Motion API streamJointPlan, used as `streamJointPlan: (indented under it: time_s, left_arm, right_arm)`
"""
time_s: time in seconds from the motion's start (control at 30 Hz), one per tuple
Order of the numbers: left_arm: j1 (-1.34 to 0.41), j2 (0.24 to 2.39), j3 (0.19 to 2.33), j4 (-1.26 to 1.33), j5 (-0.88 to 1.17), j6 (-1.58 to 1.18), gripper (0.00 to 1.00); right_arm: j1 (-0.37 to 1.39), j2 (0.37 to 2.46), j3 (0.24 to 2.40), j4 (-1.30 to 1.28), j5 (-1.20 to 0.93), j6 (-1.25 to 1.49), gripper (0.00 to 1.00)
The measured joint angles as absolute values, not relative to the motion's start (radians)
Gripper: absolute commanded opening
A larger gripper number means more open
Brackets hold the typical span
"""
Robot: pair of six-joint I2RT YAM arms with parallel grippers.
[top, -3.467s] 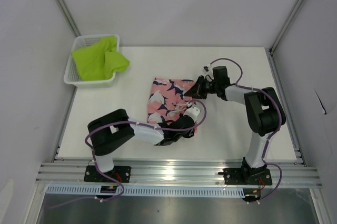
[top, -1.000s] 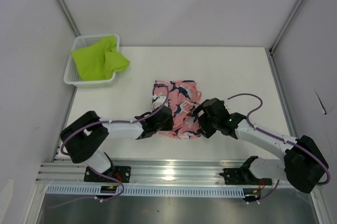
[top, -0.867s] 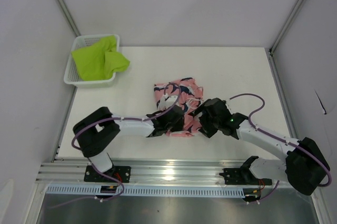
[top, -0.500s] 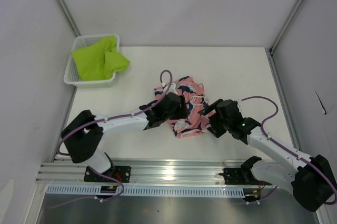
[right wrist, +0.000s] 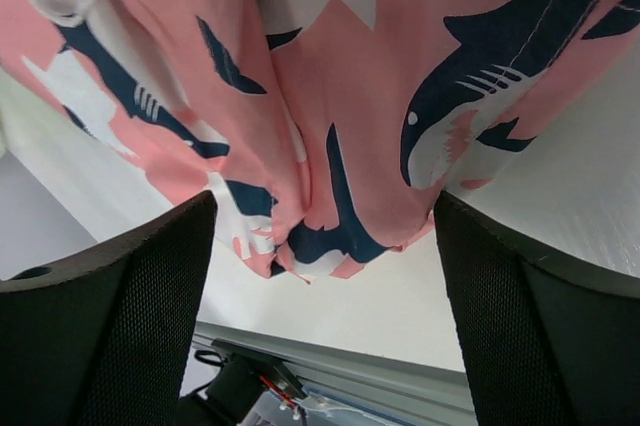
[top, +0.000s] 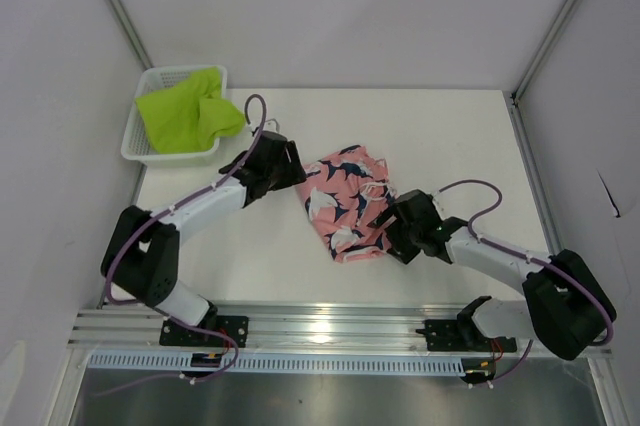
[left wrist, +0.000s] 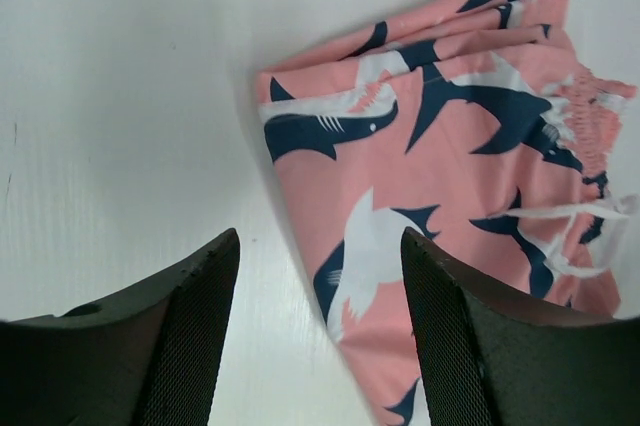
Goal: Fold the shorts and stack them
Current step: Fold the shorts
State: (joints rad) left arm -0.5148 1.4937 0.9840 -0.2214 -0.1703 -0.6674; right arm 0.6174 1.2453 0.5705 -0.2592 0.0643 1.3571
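The coral-pink shorts (top: 350,201) with navy and white print lie folded in a slanted bundle at the table's middle. My left gripper (top: 296,172) hovers just off their far left corner, open with nothing held; in the left wrist view the shorts (left wrist: 450,146) fill the upper right and their edge runs between the fingers (left wrist: 318,246). My right gripper (top: 390,233) sits at their near right edge, open; the cloth's (right wrist: 330,96) bunched hem hangs between its wide-apart fingers (right wrist: 322,211) without being pinched. The lime-green shorts (top: 185,111) lie crumpled in the basket.
A white mesh basket (top: 135,142) stands at the far left corner of the table. Grey walls and aluminium posts close in both sides. The metal rail (top: 330,326) with both arm bases runs along the near edge.
My left gripper let go of the pink shorts, opened and swung away to the far left. The shorts dropped into a slanted folded bundle. My right gripper shifted slightly toward their near edge.
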Motion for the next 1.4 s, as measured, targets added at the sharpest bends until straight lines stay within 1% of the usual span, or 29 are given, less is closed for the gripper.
streamJointPlan:
  time_s: [0.13,0.17,0.2,0.3,0.33,0.43,0.47,0.5,0.53,0.63,0.73,0.83,0.87,0.9,0.93,1.0,1.03,1.1,1.3,1.37,1.4]
  left_arm:
    - [-0.477,1.612,1.051,-0.224,-0.147,-0.625,0.67]
    - [-0.472,1.643,1.072,-0.224,-0.142,-0.616,0.65]
    - [-0.467,1.676,1.094,-0.219,-0.137,-0.605,0.65]
    - [-0.462,1.774,1.158,-0.214,-0.117,-0.583,0.63]
    - [-0.462,1.801,1.173,-0.211,-0.109,-0.575,0.63]
    - [-0.461,1.850,1.187,-0.202,-0.096,-0.567,0.63]
    - [-0.461,1.861,1.187,-0.203,-0.093,-0.566,0.63]
    - [-0.461,1.869,1.187,-0.202,-0.091,-0.564,0.63]
    - [-0.460,1.875,1.187,-0.201,-0.088,-0.563,0.63]
    - [-0.458,1.887,1.193,-0.200,-0.075,-0.553,0.63]
    - [-0.458,1.901,1.201,-0.186,-0.064,-0.548,0.62]
    - [-0.458,1.915,1.201,-0.162,-0.048,-0.550,0.55]
    - [-0.458,1.919,1.200,-0.152,-0.044,-0.551,0.48]
    - [-0.458,1.922,1.196,-0.139,-0.040,-0.554,0.44]
    - [-0.458,1.922,1.191,-0.126,-0.037,-0.558,0.35]
    - [-0.458,1.923,1.176,-0.098,-0.030,-0.570,0.26]
    - [-0.458,1.924,1.167,-0.085,-0.026,-0.577,0.14]
    - [-0.458,1.924,1.155,-0.066,-0.020,-0.590,0.00]
    - [-0.460,1.890,1.053,0.047,-0.015,-0.640,0.00]
    - [-0.464,1.832,0.957,0.094,-0.014,-0.670,0.04]
    - [-0.467,1.794,0.904,0.111,-0.010,-0.686,0.09]
  right_arm:
    - [0.632,1.316,0.578,-0.226,0.062,1.361,0.88]
    - [0.634,1.332,0.591,-0.213,0.064,1.357,0.81]
    - [0.634,1.346,0.599,-0.204,0.064,1.353,0.77]
    - [0.631,1.387,0.618,-0.190,0.068,1.343,0.66]
    - [0.627,1.394,0.622,-0.188,0.072,1.334,0.61]
    - [0.596,1.401,0.626,-0.189,0.077,1.304,0.50]
    - [0.579,1.401,0.626,-0.190,0.078,1.290,0.39]
    - [0.559,1.402,0.627,-0.189,0.076,1.271,0.33]
    - [0.540,1.404,0.629,-0.187,0.071,1.253,0.21]
    - [0.459,1.416,0.643,-0.185,0.047,1.169,0.01]
    - [0.385,1.474,0.719,-0.205,0.016,1.049,0.00]
    - [0.350,1.539,0.813,-0.228,-0.001,0.947,0.00]
    - [0.343,1.556,0.836,-0.227,-0.006,0.918,0.00]
    - [0.339,1.567,0.850,-0.226,-0.011,0.893,0.00]
    - [0.334,1.574,0.858,-0.224,-0.016,0.871,0.00]
    - [0.326,1.585,0.863,-0.224,-0.024,0.836,0.00]
    - [0.324,1.594,0.866,-0.225,-0.027,0.822,0.00]
    - [0.318,1.612,0.873,-0.226,-0.032,0.797,0.00]
    - [0.277,1.654,0.907,-0.226,-0.052,0.753,0.00]
    - [0.255,1.670,0.924,-0.226,-0.058,0.741,0.00]
    - [0.247,1.678,0.934,-0.226,-0.062,0.736,0.00]
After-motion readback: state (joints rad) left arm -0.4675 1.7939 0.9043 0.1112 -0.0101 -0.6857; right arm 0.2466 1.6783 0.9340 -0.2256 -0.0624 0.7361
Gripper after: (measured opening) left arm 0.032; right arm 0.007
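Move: The left hand, open some 11 cm above the table, has the shorts' left corner about 7 cm ahead, 3 cm to its right and 10 cm below. The basket lies roughly 20 cm ahead and 31 cm to its left. For the right hand, the shorts' right edge is about 4 cm ahead, 2 cm right and 3 cm down; the drawstring is 14 cm ahead and 1 cm left, the shorts' near end 4 cm back and 9 cm left. The right fingers shut on the shorts' right edge after easing forward and a little down, then drag it low over the table, ending about 13 cm forward and 7 cm right of the start, the wrist turning a little counter-clockwise. The left hand sinks some 10 cm while reaching 6 cm forward to the left corner, pinches it, and at the end draws back about 4 cm. ##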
